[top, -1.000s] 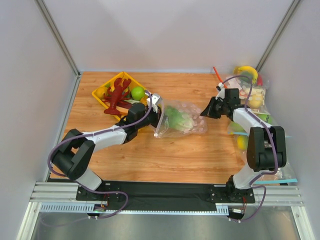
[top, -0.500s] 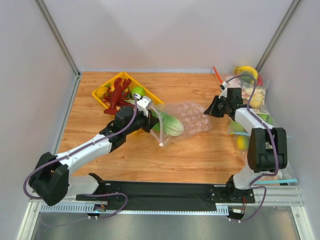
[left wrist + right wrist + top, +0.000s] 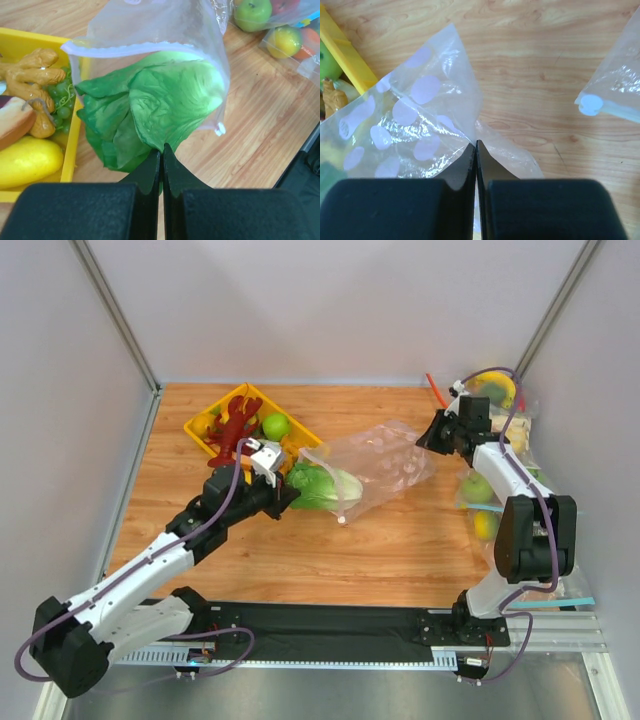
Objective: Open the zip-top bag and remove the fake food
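Observation:
The zip-top bag [image 3: 385, 460] is held up crinkled over the middle of the table, its pale zip strip [image 3: 130, 48] open toward the left. A green-and-white lettuce head [image 3: 315, 485] sticks halfway out of that mouth. My left gripper [image 3: 288, 496] is shut on a lettuce leaf [image 3: 155, 105], tips pinched at the leaf edge [image 3: 161, 149]. My right gripper [image 3: 428, 437] is shut on the bag's far corner [image 3: 475, 145], and the clear film [image 3: 410, 115] fans out from it. The red lobster [image 3: 232, 428] and round green fruit [image 3: 275, 425] rest in the yellow tray [image 3: 216, 405].
The yellow tray [image 3: 30, 39] also holds a ginger toy, grapes and a yellow fruit, close to the left of the lettuce. Other clear bags of toy fruit [image 3: 495, 440] are piled along the right wall behind my right arm, one with a green apple [image 3: 252, 12].
My left gripper has pulled back to the left and nearer, drawing the lettuce out of the bag's mouth. The right gripper moved right and farther away, stretching the bag.

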`<move>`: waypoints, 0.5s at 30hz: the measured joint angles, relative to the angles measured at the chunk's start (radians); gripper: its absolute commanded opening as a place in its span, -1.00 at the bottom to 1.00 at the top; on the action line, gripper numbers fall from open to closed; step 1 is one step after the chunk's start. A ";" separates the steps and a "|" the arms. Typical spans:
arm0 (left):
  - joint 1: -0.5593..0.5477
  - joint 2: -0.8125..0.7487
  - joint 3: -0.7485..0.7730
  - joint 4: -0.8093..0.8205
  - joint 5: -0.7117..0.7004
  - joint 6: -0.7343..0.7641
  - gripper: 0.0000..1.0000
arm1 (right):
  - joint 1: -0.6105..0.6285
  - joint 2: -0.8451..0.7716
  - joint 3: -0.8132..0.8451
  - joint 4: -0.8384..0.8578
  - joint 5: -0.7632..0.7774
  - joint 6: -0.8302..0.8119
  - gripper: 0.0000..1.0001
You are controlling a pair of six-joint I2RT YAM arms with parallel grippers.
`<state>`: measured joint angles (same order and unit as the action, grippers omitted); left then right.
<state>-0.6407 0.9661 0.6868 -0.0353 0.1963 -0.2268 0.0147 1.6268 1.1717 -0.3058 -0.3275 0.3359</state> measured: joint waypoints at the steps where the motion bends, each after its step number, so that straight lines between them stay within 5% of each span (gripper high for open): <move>1: 0.000 -0.021 -0.003 -0.014 -0.001 -0.001 -1.00 | 0.000 0.005 0.015 -0.002 0.010 0.000 -0.99; 15: 0.005 -0.173 0.110 -0.174 -0.142 0.035 -1.00 | -0.001 0.056 0.043 -0.034 0.127 -0.011 -0.99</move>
<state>-0.6357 0.7929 0.7967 -0.2089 0.0547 -0.1917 0.0135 1.6833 1.2144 -0.3397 -0.2008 0.3248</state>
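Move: Beyond and below the left hand, the yellow bin's middle lies about 18 cm ahead, 6 cm left and 14 cm down; the green apple in it is some 21 cm ahead and 2 cm left. The green lettuce, pinched by its leaf tips and still partly in the bag, has its middle 5 cm ahead, 9 cm right, 7 cm below. From the right hand that middle is some 9 cm back and 23 cm left, the bag's 6 cm back and 13 cm left, both slightly lower. Lifting the lettuce by its leaf tips, the left hand rises about 6 cm and swings some 4 cm left, away from the bag, turning slightly counter-clockwise with its fingertips tipping up, fingers kept shut. The right hand keeps its pinch on the bag's far end and eases about 3 cm right and down, with a touch forward. ##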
